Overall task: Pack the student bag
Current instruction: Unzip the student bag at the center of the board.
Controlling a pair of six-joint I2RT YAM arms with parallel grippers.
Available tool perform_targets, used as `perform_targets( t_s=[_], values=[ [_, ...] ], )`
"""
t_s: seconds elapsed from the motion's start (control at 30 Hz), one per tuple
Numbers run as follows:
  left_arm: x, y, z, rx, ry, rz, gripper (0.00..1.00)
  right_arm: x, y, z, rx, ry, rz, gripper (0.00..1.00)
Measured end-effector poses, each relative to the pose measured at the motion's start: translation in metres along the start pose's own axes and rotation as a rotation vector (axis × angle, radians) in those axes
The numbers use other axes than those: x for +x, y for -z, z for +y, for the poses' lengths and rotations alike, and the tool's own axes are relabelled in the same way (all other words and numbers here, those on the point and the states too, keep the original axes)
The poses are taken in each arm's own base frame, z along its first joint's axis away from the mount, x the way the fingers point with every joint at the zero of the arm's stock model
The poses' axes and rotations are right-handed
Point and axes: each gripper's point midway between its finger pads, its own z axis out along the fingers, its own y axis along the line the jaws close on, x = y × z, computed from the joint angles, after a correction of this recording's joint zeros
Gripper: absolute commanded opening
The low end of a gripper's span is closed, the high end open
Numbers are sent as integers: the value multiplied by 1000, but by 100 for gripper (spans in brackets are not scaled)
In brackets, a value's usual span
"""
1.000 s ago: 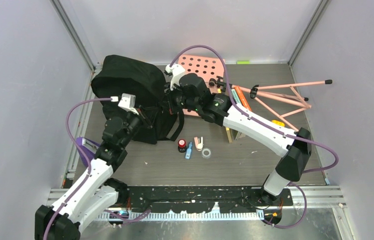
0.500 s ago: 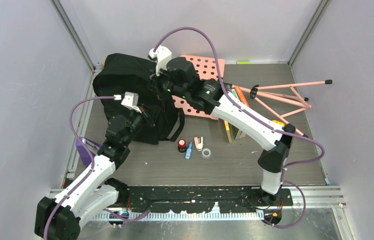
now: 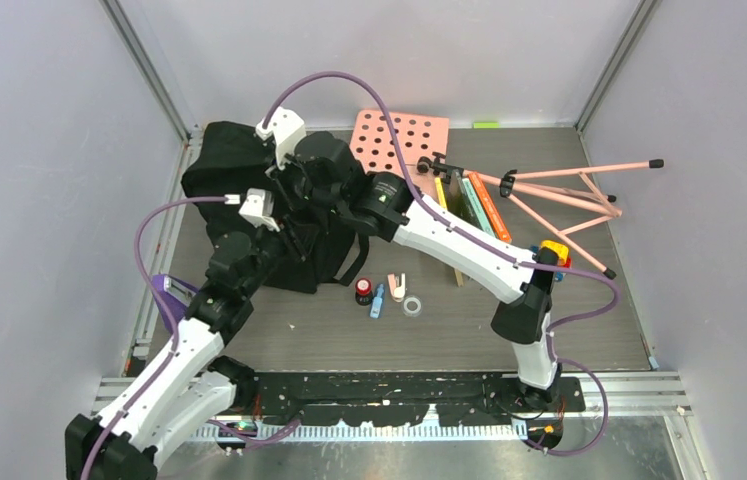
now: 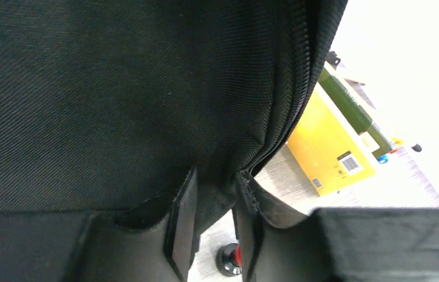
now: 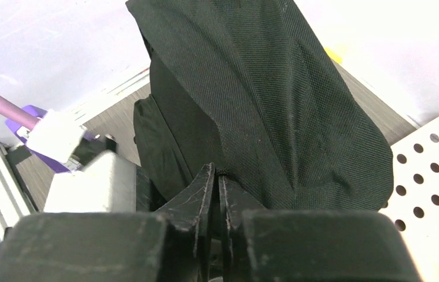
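The student bag [image 3: 234, 165], black and soft, lies at the back left of the table. Its black fabric fills the left wrist view [image 4: 117, 88] and rises in front of the right wrist camera [image 5: 275, 88]. My left gripper [image 3: 292, 238] is at the bag's near right side. Its jaws stand a little apart, and a fold of the zip edge [image 4: 264, 141] fills the gap at their tips [image 4: 217, 182]. My right gripper [image 3: 299, 195] reaches over the bag's top, its jaws [image 5: 218, 171] almost together and nipping a small bit of black fabric.
A pink pegboard [image 3: 404, 135] lies behind the right arm, and a pink tripod [image 3: 569, 195] lies at the back right. Books [image 3: 469, 200] lie between them, one yellow [image 4: 328, 147]. A red-black knob [image 3: 363, 291], a blue piece [image 3: 378, 299] and a tape ring [image 3: 412, 305] lie mid-table.
My right arm has swept left from the bag's right side across its top. My left gripper stayed at the bag's near side, and its jaws have parted a little.
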Motion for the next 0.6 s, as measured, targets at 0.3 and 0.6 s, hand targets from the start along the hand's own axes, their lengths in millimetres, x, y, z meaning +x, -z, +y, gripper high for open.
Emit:
perform_targets(
  t_s=[0.3, 0.6],
  values=[
    [-30, 36, -8, -58, 31, 24, 49, 3, 38, -12, 24, -22, -6, 66],
    [-46, 50, -12, -124, 120, 80, 48, -18, 98, -50, 143, -93, -95, 79]
  ],
)
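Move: The student bag stands slumped beneath both grippers, its middle roughly 8 cm ahead of the left hand, 5 cm to its left and 11 cm lower. From the right hand, the bag's middle is some 5 cm ahead, 9 cm left and 24 cm down; the red-capped bottle lies about 8 cm back, 8 cm right and 34 cm below, the pink board some 18 cm ahead, 16 cm right and 36 cm below. The bag's raised upper edge is let go by the right fingers, which spread wide from nearly shut as that hand draws about 10 cm right and then also 4 cm up, clear of the cloth and towards the pink board. The left fingers, already parting, open to about half while that hand backs off, up 5 cm as well as back and left, its tips ending near the fabric. ##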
